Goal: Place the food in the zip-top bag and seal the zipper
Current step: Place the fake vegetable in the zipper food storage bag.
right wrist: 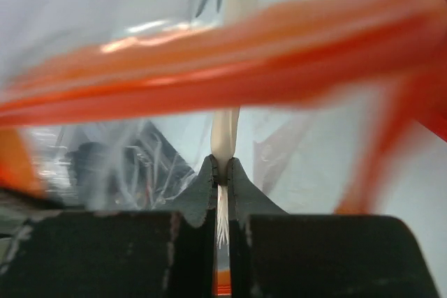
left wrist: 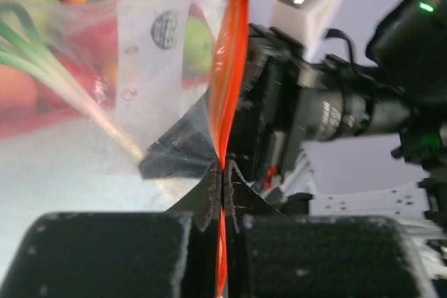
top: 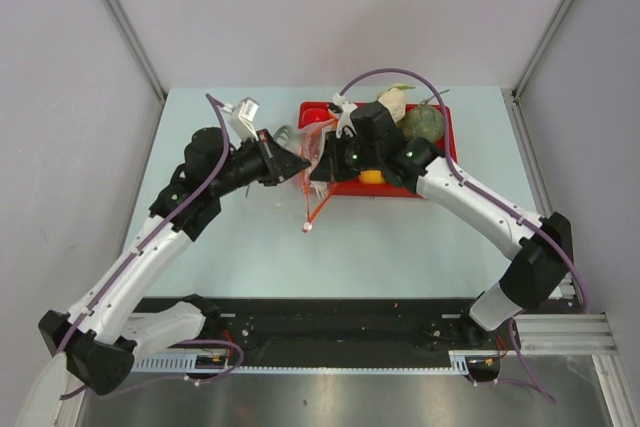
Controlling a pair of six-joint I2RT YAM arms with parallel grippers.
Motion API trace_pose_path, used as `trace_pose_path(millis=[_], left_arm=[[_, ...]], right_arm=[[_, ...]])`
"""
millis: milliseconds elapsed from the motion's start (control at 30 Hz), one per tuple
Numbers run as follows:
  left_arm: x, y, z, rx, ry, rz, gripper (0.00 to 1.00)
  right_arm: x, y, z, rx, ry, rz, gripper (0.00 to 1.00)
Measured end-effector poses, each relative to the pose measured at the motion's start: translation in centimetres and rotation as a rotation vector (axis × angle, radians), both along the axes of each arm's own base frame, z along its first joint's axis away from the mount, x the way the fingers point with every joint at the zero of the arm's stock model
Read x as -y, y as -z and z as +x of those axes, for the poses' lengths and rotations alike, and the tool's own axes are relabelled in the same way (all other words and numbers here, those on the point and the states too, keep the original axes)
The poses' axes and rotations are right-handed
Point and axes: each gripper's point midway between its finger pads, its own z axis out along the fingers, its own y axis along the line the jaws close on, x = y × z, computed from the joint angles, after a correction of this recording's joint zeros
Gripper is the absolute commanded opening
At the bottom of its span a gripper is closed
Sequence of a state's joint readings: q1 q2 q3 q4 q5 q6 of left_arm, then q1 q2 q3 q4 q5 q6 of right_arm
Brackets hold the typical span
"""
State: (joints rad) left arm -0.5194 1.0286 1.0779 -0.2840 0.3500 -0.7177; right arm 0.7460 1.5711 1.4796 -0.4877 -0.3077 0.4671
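Note:
My left gripper (top: pixel 300 164) is shut on the orange-red zipper (left wrist: pixel 227 68) of the clear zip-top bag (left wrist: pixel 140 54) and holds it on edge at the red tray's left end; the jaws (left wrist: pixel 223 169) pinch the strip. My right gripper (top: pixel 322 169) is shut on the white root end of a toy spring onion (right wrist: pixel 225 137), jaws closed on the stalk (right wrist: pixel 222 172). The stalk runs up behind the blurred zipper (right wrist: pixel 209 68). Its green leaves (left wrist: pixel 63 82) show through the bag film. I cannot tell how far it is inside the bag. More food lies in the tray.
The red tray (top: pixel 400 193) at the table's back holds a dark green round vegetable (top: pixel 423 124), a pale one (top: pixel 395 102), a red fruit (top: pixel 318 117) and an orange one (top: pixel 371 176). The two wrists are nearly touching. Grey walls enclose the table.

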Motion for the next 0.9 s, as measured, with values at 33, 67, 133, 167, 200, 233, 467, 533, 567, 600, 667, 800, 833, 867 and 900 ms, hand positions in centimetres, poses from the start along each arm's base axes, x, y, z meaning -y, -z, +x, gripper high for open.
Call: trace_pose_path(millis=[33,67,133,167,200,233,467,533,567,600,667,800,833,867,900], left_arm=[[0.1,0.1,0.0,-0.018,0.0,-0.019,0.0],[0.3,0.1,-0.1,-0.038,0.006,-0.042,0.0],[0.5,0.0,-0.4,-0.071,0.014,-0.075,0.0],[0.6,-0.2,-0.5,-0.086,0.016,-0.093,0.01],[0.7,-0.3,-0.8,-0.103,0.026,-0.111,0.0],[0.7,-0.5,-1.0,-0.116,0.027,-0.126,0.0],[-0.1,-0.7,-1.7,-0.172,0.015,-0.182,0.0],[-0.6,0.2,-1.9,-0.198,0.004,-0.183,0.0],[-0.9,0.8,-1.8,-0.214,-0.01,-0.183,0.0],[-1.3,1.4,-1.7,-0.228,-0.025,-0.18,0.0],[-1.9,2.7,-1.5,-0.255,-0.048,-0.172,0.0],[-2.4,5.3,-1.7,-0.306,-0.064,-0.134,0.0],[-2.4,5.8,-1.8,-0.312,-0.064,-0.123,0.0],[-2.5,6.2,-1.8,-0.314,-0.064,-0.111,0.0],[-2.6,6.5,-1.8,-0.313,-0.064,-0.101,0.0]], right_arm=[[-0.5,-0.5,-0.3,0.019,-0.009,0.012,0.0],[-1.1,-1.0,-0.6,0.04,-0.025,0.025,0.0],[-2.2,-1.5,-1.6,0.081,-0.071,0.037,0.09],[-2.5,-1.6,-2.0,0.095,-0.091,0.035,0.17],[-2.7,-1.5,-2.4,0.105,-0.106,0.029,0.35],[-2.7,-1.4,-2.5,0.114,-0.115,0.022,0.44],[-1.0,-1.8,-1.1,0.178,-0.126,-0.004,0.82],[-0.1,-2.5,-1.1,0.211,-0.143,-0.014,0.89],[0.3,-2.9,-1.2,0.231,-0.155,-0.022,0.91],[0.8,-3.4,-1.3,0.251,-0.169,-0.03,0.94],[1.7,-5.0,-1.7,0.301,-0.2,-0.024,0.98],[3.6,-8.1,-2.4,0.412,-0.24,-0.01,1.0],[4.0,-8.6,-2.5,0.435,-0.245,-0.008,1.0],[4.5,-9.2,-2.4,0.461,-0.246,-0.007,1.0],[5.2,-9.8,-2.2,0.491,-0.241,-0.008,1.0]])
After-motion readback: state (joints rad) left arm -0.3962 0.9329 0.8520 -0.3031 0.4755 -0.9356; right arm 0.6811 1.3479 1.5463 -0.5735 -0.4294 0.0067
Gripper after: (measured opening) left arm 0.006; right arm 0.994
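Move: The right hand holds the spring onion by its white end, right at the zip-top bag's mouth: the middle of the mouth is about 2 cm to its left, level with it in reach and height. The yellow fruit in the red box lies some 10 cm ahead, 12 cm to the right and 15 cm below; the box's middle is about 18 cm ahead, 14 cm right and 17 cm down. From the left hand, the mouth's middle is about 2 cm ahead, 2 cm right and 6 cm below. The right fingers let go of the spring onion at the bag's mouth: the hand first pushes about 3 cm farther left and slightly back, opens wide, then withdraws to the right and up by about 8 cm each way, its fingers tilting towards level. The left keeps its pinch on the orange rim and, late on, lowers it, drifting left. ##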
